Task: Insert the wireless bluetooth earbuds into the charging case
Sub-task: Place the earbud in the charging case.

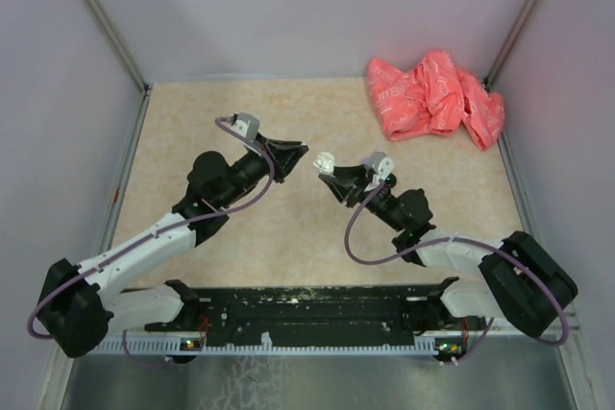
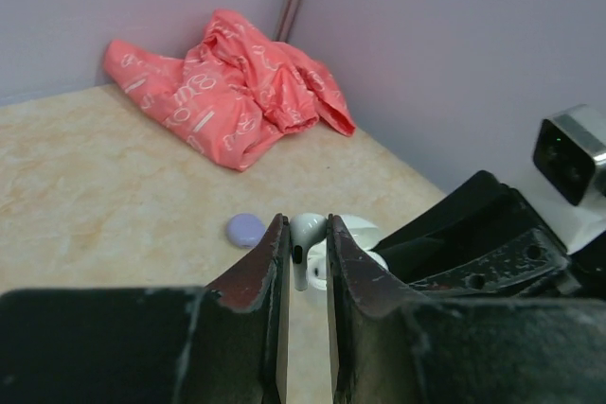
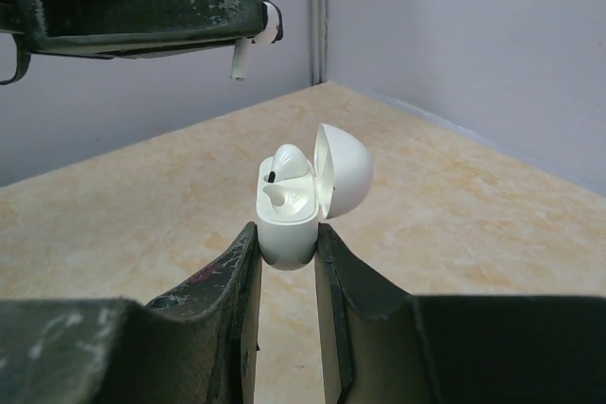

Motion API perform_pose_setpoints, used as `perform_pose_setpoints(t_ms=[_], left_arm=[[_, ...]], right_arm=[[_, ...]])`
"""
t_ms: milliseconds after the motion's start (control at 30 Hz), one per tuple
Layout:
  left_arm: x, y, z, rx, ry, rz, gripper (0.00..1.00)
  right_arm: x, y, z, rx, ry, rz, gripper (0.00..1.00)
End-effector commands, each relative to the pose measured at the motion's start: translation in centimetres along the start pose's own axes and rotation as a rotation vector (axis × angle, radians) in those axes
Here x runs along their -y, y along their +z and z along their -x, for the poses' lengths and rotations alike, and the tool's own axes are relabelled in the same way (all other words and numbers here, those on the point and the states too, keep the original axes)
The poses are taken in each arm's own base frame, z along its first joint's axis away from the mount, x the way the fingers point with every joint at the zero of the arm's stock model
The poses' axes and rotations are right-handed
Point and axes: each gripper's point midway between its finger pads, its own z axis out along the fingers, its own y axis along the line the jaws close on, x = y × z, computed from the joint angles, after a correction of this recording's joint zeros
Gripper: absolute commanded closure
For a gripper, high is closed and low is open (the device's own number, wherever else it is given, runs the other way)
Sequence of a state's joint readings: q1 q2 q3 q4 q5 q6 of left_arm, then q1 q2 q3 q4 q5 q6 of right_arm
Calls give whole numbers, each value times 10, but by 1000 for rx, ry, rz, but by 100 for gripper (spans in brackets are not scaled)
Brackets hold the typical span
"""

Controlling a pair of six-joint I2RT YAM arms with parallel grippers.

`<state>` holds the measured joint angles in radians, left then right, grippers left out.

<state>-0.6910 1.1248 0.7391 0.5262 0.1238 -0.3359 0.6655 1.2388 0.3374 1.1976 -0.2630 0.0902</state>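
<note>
My left gripper point(image 2: 303, 231) is shut on a white earbud point(image 2: 306, 238), its stem pointing down between the jaws. My right gripper point(image 3: 287, 236) is shut on the white charging case point(image 3: 287, 224), held upright above the table with its lid point(image 3: 345, 169) swung open. One white earbud point(image 3: 290, 162) sits in the case, and the socket beside it is empty. From above, the left gripper point(image 1: 296, 155) and the case point(image 1: 325, 164) almost meet in mid-air. In the right wrist view the held earbud's stem point(image 3: 239, 60) hangs up and to the left of the case, apart from it.
A crumpled pink plastic bag point(image 1: 434, 95) lies at the back right corner. A small round lavender disc point(image 2: 246, 229) rests on the beige tabletop point(image 1: 288, 237) below the grippers. Grey walls close in the left, back and right sides.
</note>
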Motion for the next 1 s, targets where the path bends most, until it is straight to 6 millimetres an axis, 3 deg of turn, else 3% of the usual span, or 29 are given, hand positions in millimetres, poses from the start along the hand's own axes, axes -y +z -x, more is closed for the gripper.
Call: perform_pose_setpoints(t_ms=[0, 133, 433, 633, 967], left_arm=[[27, -1, 22, 103, 15, -75, 81], [43, 0, 19, 109, 27, -126, 81], [58, 7, 3, 102, 87, -159, 81], [57, 14, -11, 80, 130, -143, 82], [54, 15, -15, 80, 170, -121, 82]], right_arm=[[-3, 15, 35, 115, -2, 17, 100], [-5, 17, 38, 121, 5, 24, 100], [-12, 21, 43, 137, 17, 51, 100], [-16, 20, 48, 151, 19, 64, 100], [-20, 20, 53, 167, 21, 74, 100]])
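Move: About 6 cm to the right of the left hand, 3 cm back and 4 cm lower is the open charging case, held in the right fingers. Its raised lid is some 7 cm right, 1 cm back and 3 cm down; the seated earbud is about 5 cm right, 2 cm back and 3 cm down. The purple disc lies roughly 15 cm forward, 15 cm right and 28 below. From the right hand, the left hand's earbud is about 4 cm forward, 7 left and 5 up. Bringing the pinched earbud stem-down over the case's empty well, the left hand goes about 5 cm right and 3 cm back, arching up 2 cm and then sinking as much, its fingers tipping up some 10 degrees. Meanwhile the right hand lifts the case about 1.5 cm and eases it 1 cm left to meet the earbud. Both keep their grips. ##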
